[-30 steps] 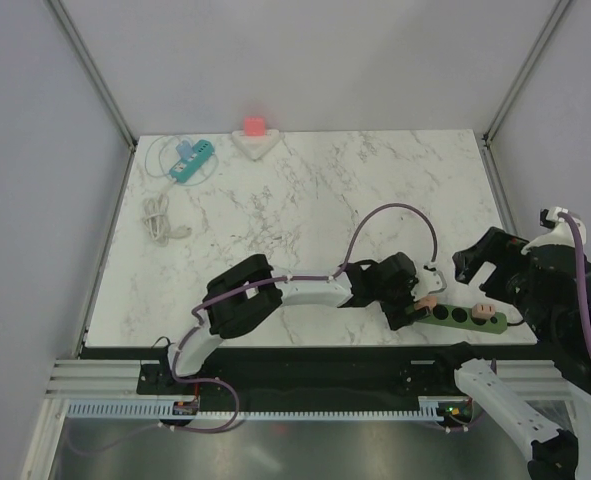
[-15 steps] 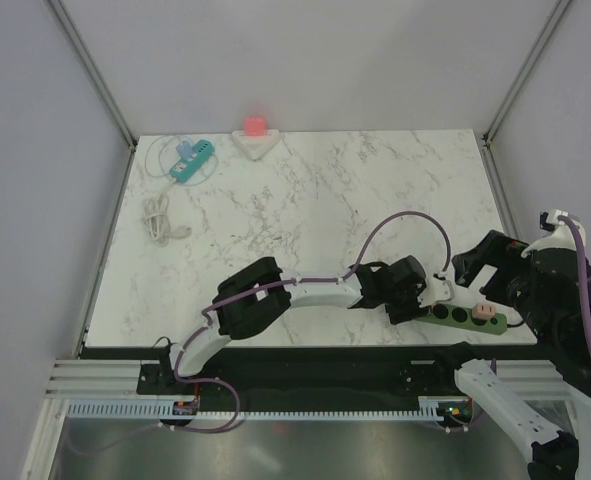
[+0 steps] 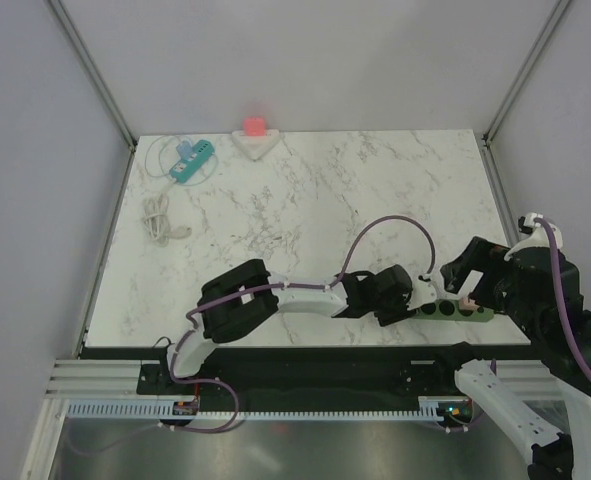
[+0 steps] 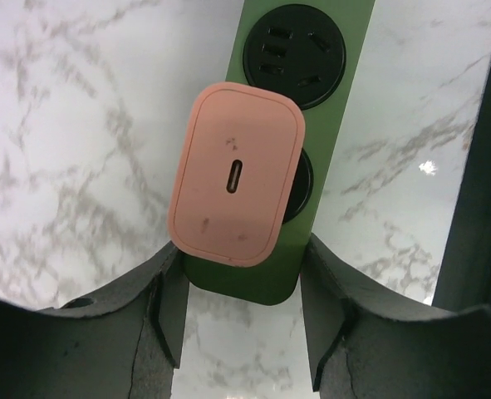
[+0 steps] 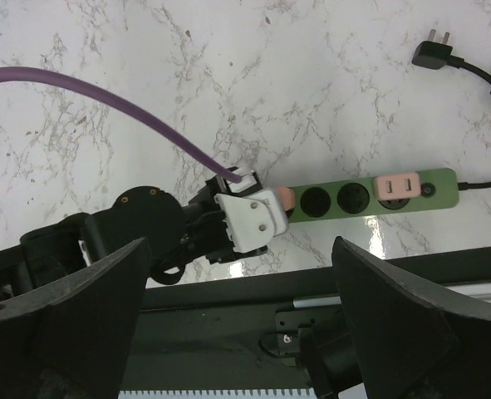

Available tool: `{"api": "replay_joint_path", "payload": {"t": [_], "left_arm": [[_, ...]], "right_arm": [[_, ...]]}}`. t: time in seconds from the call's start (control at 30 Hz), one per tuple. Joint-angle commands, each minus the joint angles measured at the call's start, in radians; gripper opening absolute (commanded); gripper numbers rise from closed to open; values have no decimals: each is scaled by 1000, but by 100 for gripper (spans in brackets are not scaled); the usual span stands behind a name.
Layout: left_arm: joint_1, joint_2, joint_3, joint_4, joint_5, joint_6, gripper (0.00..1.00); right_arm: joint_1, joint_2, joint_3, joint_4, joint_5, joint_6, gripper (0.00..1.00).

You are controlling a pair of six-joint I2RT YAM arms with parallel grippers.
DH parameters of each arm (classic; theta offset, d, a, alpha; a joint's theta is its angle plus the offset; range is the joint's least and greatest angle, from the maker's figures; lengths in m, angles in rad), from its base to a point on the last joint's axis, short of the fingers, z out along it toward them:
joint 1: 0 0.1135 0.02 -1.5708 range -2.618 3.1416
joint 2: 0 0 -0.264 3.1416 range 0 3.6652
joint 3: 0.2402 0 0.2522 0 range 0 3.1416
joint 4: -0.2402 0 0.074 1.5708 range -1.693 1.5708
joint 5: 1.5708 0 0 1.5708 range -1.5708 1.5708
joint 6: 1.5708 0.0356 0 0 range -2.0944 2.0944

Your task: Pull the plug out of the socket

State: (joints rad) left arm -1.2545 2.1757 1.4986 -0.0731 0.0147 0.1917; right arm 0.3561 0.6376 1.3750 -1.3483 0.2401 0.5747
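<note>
The socket is a green power strip [image 3: 453,312] lying along the table's near edge, right of centre. A pink plug [image 4: 235,174] sits in its leftmost outlet, flat face up with a small slot. My left gripper [image 4: 241,268] is shut on the strip's left end [image 4: 245,284], one finger pressed to each long side just below the plug. In the right wrist view the left gripper [image 5: 260,213] covers most of the plug [image 5: 285,198]. My right gripper [image 3: 465,285] hovers wide open above the strip's right end, holding nothing.
A second pink adapter [image 5: 396,185] sits in the strip's right end. Its black cord and plug [image 5: 432,51] lie further right. A teal power strip [image 3: 190,160], a white cable [image 3: 158,218] and a red block [image 3: 254,127] lie at the back left. The table edge [image 3: 305,346] is close.
My left gripper has gone from wide open to pinching the green strip's end. The strip shifted slightly left and squared up. My right arm moved left, over the strip's right end.
</note>
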Motion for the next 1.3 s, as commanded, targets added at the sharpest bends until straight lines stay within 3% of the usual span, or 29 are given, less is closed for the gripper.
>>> {"api": "replay_joint_path", "payload": {"t": [0.0, 0.47, 0.67, 0.77, 0.87, 0.9, 1.0, 1.2, 1.27], "left_arm": [[27, -80, -136, -105, -254, -96, 2], [41, -244, -412, -174, -375, -363, 2], [41, -309, -498, -177, -381, -414, 9], [41, -329, -515, -186, -389, -425, 18], [41, -349, -520, -191, -384, -429, 43], [40, -353, -514, -195, -378, -428, 57], [41, -392, -509, -197, -345, -423, 73], [41, -552, -540, -198, -250, -403, 89], [41, -606, -552, -197, -214, -394, 90]], "right_arm": [[1, -1, -17, 5, -10, -3, 98], [1, -12, -255, 112, -58, 59, 98], [1, 0, -324, 161, -108, 56, 98], [1, 2, -356, 181, -111, 51, 98], [1, 4, -379, 199, -125, 42, 98], [3, 5, -396, 208, -137, 40, 98], [1, 2, -433, 235, -160, 40, 98], [1, -1, -499, 284, -214, 31, 98], [1, 2, -514, 293, -229, 28, 98]]}}
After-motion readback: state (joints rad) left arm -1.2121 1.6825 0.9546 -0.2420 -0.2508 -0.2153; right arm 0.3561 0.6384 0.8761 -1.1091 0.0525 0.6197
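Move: The left hand already grips the near-left end of the green socket; the place it drags this to is bare table about 13 cm to its left, at the same depth, and the first pink plug stands roughly 4 cm to its right, level with it and 3 cm higher. From the open right hand, the pink USB plug is some 5 cm ahead, 11 cm right and 26 cm below; the first pink plug is 5 cm ahead, 2 cm left, equally low, and the black plug 21 cm ahead, 14 cm right, 29 cm below. Keeping its pinch on the socket's end, the left hand goes on dragging it left along the table for about 13 cm while swinging counter-clockwise nearly 30 degrees, then opens, lets go and slips off the end another 5 cm or so to the left. Meanwhile the right hand, fingers wide open, sinks some 13 cm towards the socket's USB-plug half, easing left as well and tipping its fingers farther downward, without touching anything yet. ##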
